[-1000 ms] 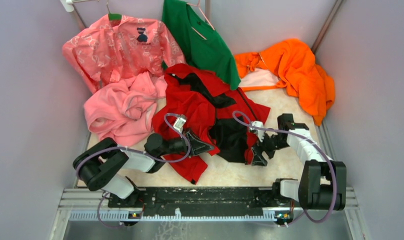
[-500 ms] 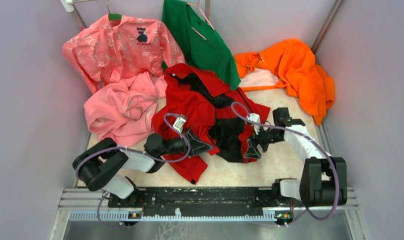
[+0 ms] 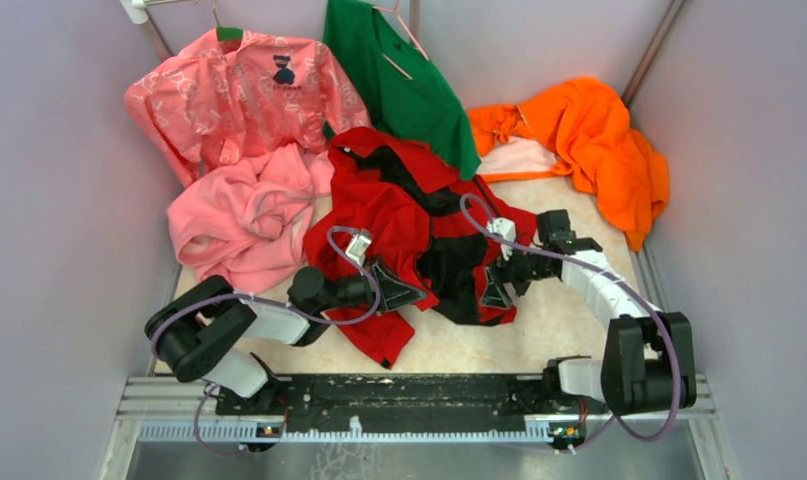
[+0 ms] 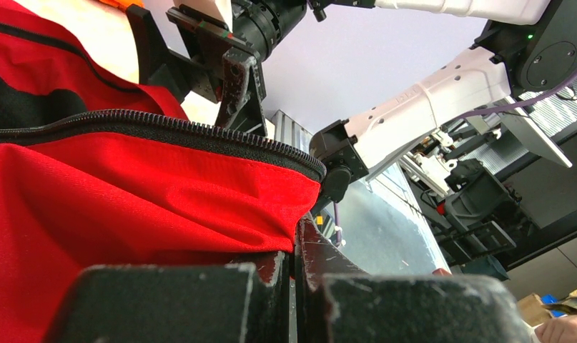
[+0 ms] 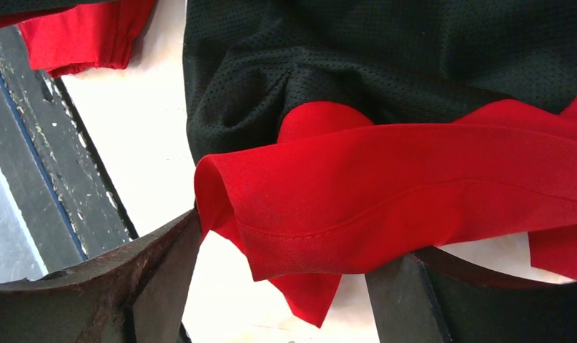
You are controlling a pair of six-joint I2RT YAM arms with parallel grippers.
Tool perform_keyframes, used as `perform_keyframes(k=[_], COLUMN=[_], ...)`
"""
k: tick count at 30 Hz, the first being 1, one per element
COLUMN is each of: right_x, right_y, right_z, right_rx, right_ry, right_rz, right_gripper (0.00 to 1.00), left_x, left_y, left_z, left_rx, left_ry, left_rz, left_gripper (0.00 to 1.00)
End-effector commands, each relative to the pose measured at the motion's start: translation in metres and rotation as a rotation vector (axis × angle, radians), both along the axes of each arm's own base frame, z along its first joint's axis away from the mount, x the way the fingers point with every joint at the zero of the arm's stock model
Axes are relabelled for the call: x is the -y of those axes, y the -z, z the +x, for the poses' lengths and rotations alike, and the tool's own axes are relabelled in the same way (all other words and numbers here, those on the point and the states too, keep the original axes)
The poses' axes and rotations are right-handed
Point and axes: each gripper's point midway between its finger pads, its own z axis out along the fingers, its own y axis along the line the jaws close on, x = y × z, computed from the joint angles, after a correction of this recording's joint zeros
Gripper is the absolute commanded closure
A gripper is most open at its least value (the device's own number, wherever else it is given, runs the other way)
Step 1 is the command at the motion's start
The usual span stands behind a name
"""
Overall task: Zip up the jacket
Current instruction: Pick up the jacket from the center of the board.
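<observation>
The red jacket (image 3: 389,215) lies crumpled and unzipped in the middle of the table, its black lining (image 3: 459,265) showing. My left gripper (image 3: 416,294) is shut on the jacket's left front edge. In the left wrist view that gripper (image 4: 297,246) pinches red cloth just below the dark zipper teeth (image 4: 199,132). My right gripper (image 3: 493,290) stands open at the jacket's right lower corner. Seen from the right wrist, the red hem (image 5: 385,186) hangs between the spread fingers (image 5: 160,275) of this gripper (image 5: 292,246), below the black mesh lining (image 5: 385,57).
A pink fleece (image 3: 244,220) lies left of the jacket. On the back wall hang a pink patterned shirt (image 3: 239,95) and a green shirt (image 3: 399,75). An orange garment (image 3: 594,140) fills the back right corner. Walls stand close on both sides.
My right gripper has moved left and a little away from the bases, until its open jaws straddle the jacket's right lower corner. The left gripper has held still.
</observation>
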Motion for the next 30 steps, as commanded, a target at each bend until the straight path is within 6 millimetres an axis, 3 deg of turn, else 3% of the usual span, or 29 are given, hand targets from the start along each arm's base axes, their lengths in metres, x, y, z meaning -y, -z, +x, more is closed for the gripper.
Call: perform_keyframes(k=[1, 3, 7, 13, 19, 24, 30], right_x=[-0.008, -0.009, -0.008, -0.014, -0.028, -0.038, -0.047], right_y=[0.005, 0.008, 0.009, -0.004, -0.026, -0.046, -0.071], right_z=[0.005, 0.007, 0.011, 0.011, 0.001, -0.007, 0.008], right_rx=[0.036, 0.035, 0.037, 0.088, 0.138, 0.178, 0.239], right_ry=[-0.012, 0.001, 0.015, -0.022, -0.118, -0.196, -0.201], right_rz=[-0.040, -0.057, -0.066, -0.024, 0.081, 0.159, 0.218], right_gripper=[0.21, 0.22, 0.35, 0.71, 1.00, 1.00, 1.00], left_x=[0.000, 0.000, 0.001, 0.001, 0.001, 0.003, 0.005], left_y=[-0.010, -0.011, -0.011, -0.008, -0.008, -0.005, 0.008], left_z=[-0.001, 0.001, 0.001, 0.001, 0.000, -0.002, 0.004], left_rx=[0.040, 0.040, 0.039, 0.034, 0.042, 0.047, 0.046], left_ry=[0.010, 0.008, 0.009, 0.009, 0.017, 0.031, 0.011], left_rz=[-0.031, -0.033, -0.034, -0.029, -0.026, -0.016, 0.032], left_gripper=[1.00, 1.00, 1.00, 1.00, 1.00, 1.00, 1.00])
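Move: From the right gripper, the jacket's loose red front corner lies almost between its open fingers, only about 1 cm to the left and 1 cm below. The black lining is some 7 cm left and 2 cm ahead, around 5 cm lower; the sleeve cuff lies roughly 18 cm left and 11 cm back, on the table. From the left gripper, that loose corner is about 13 cm to the right, level fore and aft, some 11 cm below. Lower the right gripper about 1 cm, easing slightly left, and shut its wide-open fingers on the jacket's loose front corner. Then raise the pinched corner some 3.5 cm while drawing it a couple of centimetres left, towards the left gripper, and slightly back, tipping the fingers up a little. Keep the left gripper shut on its zip edge, letting it sink about 1 cm. ##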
